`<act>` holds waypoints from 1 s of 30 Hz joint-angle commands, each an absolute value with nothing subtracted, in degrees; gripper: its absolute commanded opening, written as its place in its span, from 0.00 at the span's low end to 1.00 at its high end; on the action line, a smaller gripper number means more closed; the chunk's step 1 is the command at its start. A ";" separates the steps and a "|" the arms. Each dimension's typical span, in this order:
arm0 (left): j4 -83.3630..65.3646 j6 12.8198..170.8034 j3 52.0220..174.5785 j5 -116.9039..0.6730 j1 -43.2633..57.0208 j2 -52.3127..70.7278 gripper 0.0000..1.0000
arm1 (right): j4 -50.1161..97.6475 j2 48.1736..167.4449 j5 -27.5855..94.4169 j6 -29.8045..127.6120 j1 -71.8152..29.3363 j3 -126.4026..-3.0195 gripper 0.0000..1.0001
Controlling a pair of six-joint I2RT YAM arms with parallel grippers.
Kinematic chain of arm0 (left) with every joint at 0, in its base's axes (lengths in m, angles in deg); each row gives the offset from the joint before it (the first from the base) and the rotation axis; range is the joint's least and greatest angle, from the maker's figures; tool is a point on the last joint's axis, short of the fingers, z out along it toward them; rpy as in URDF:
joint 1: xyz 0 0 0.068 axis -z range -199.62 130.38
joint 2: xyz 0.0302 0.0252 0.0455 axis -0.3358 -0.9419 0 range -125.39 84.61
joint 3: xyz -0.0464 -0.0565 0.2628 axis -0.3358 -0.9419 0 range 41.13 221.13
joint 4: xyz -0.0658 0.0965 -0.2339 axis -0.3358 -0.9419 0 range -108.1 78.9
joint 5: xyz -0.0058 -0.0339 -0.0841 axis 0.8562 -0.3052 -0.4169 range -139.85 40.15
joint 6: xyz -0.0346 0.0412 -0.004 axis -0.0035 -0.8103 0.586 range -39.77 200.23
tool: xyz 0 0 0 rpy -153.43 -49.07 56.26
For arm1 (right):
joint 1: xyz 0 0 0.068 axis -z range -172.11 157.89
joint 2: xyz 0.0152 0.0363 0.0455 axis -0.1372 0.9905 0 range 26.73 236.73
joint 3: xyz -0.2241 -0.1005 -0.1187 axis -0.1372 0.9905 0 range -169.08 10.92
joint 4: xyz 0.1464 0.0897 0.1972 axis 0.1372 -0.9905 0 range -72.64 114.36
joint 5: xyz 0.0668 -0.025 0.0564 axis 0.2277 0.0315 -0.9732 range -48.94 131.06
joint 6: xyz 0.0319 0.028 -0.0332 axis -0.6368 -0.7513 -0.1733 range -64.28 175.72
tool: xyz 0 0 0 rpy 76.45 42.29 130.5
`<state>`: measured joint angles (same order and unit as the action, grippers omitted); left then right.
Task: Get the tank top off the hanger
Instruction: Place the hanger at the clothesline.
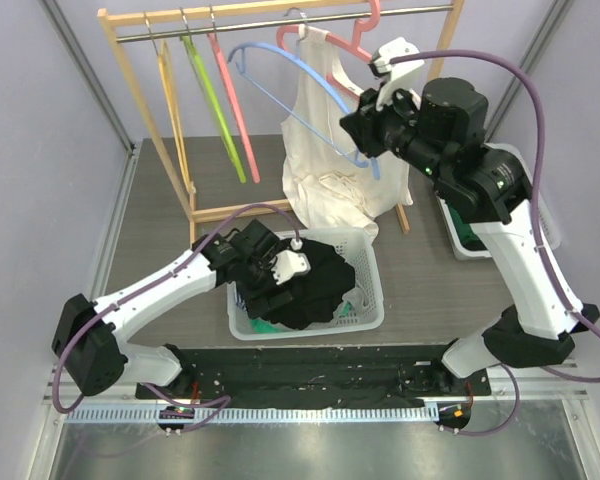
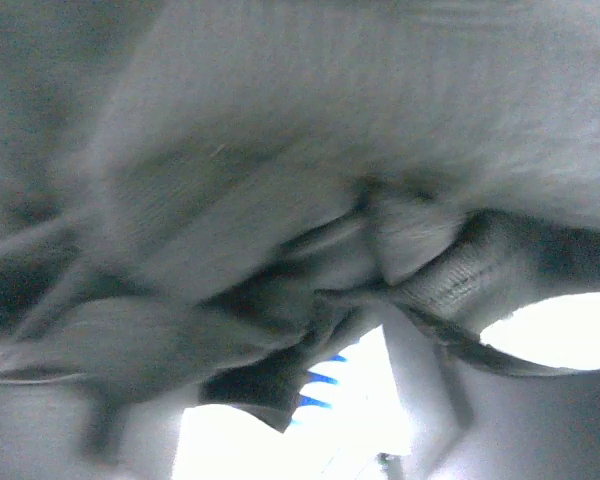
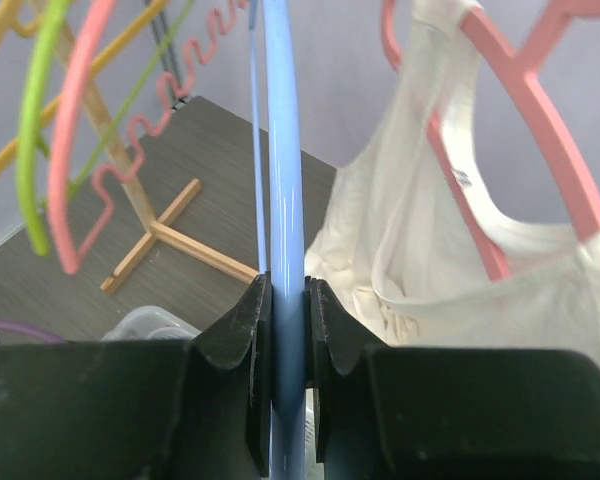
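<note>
A bare blue hanger [image 1: 310, 80] hangs tilted from the rail, and my right gripper [image 1: 363, 150] is shut on its lower arm. The right wrist view shows the jaws [image 3: 285, 292] clamped on the blue hanger [image 3: 283, 180]. A white tank top [image 1: 330, 160] hangs on a pink hanger [image 1: 355, 45] just behind it; it shows right of the jaws in the right wrist view [image 3: 430, 240]. A black garment [image 1: 315, 285] lies in the white basket [image 1: 375, 285]. My left gripper [image 1: 270, 282] is down in that garment. Dark fabric [image 2: 280, 150] fills the left wrist view and hides the fingers.
A wooden rack with a metal rail [image 1: 280, 20] stands at the back, with yellow [image 1: 170, 110], green [image 1: 215, 110] and pink [image 1: 235, 110] empty hangers on its left. A white basket with something green in it sits behind my right arm. A purple cable loops above the right arm.
</note>
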<state>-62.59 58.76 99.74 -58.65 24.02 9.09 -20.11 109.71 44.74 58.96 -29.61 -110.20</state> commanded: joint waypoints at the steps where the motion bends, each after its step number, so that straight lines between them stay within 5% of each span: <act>1: -64.79 58.87 103.96 -59.79 27.13 9.64 1.00 | -18.79 113.38 55.35 65.02 -37.63 -119.22 0.01; 24: -93.26 47.72 154.76 -76.30 26.87 15.28 1.00 | -13.96 121.65 64.52 68.11 -40.36 -125.30 0.01; 30: -91.62 49.38 158.38 -70.43 26.61 15.53 1.00 | -12.47 124.11 64.61 68.02 -40.28 -126.88 0.01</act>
<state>-85.91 50.30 157.31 -72.38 26.97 15.80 -19.19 123.57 63.23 67.49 -40.32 -123.16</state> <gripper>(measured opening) 0.995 0.197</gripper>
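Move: The spot on the clothesline for the blue hanger's hook is some 14 cm ahead of the right gripper, 13 cm to its left and 10 cm above. The empty pink hanger hangs roughly 19 cm to the right gripper's left, 3 cm ahead; the white tank top is about 14 cm ahead, 1 cm left and 12 cm lower. The black tank top's middle is about 3 cm ahead of the left gripper, 7 cm to its right and 3 cm below. Keep the right gripper shut on the blue hanger and carry it left about 5 cm along the clothesline, ease back right a little, then push forward and left again, with a slight roll. Meanwhile finish opening the left gripper to let go of the black tank top and lift it some 33 cm out of the basket, easing back late and swinging its fingertips out forward and right. ##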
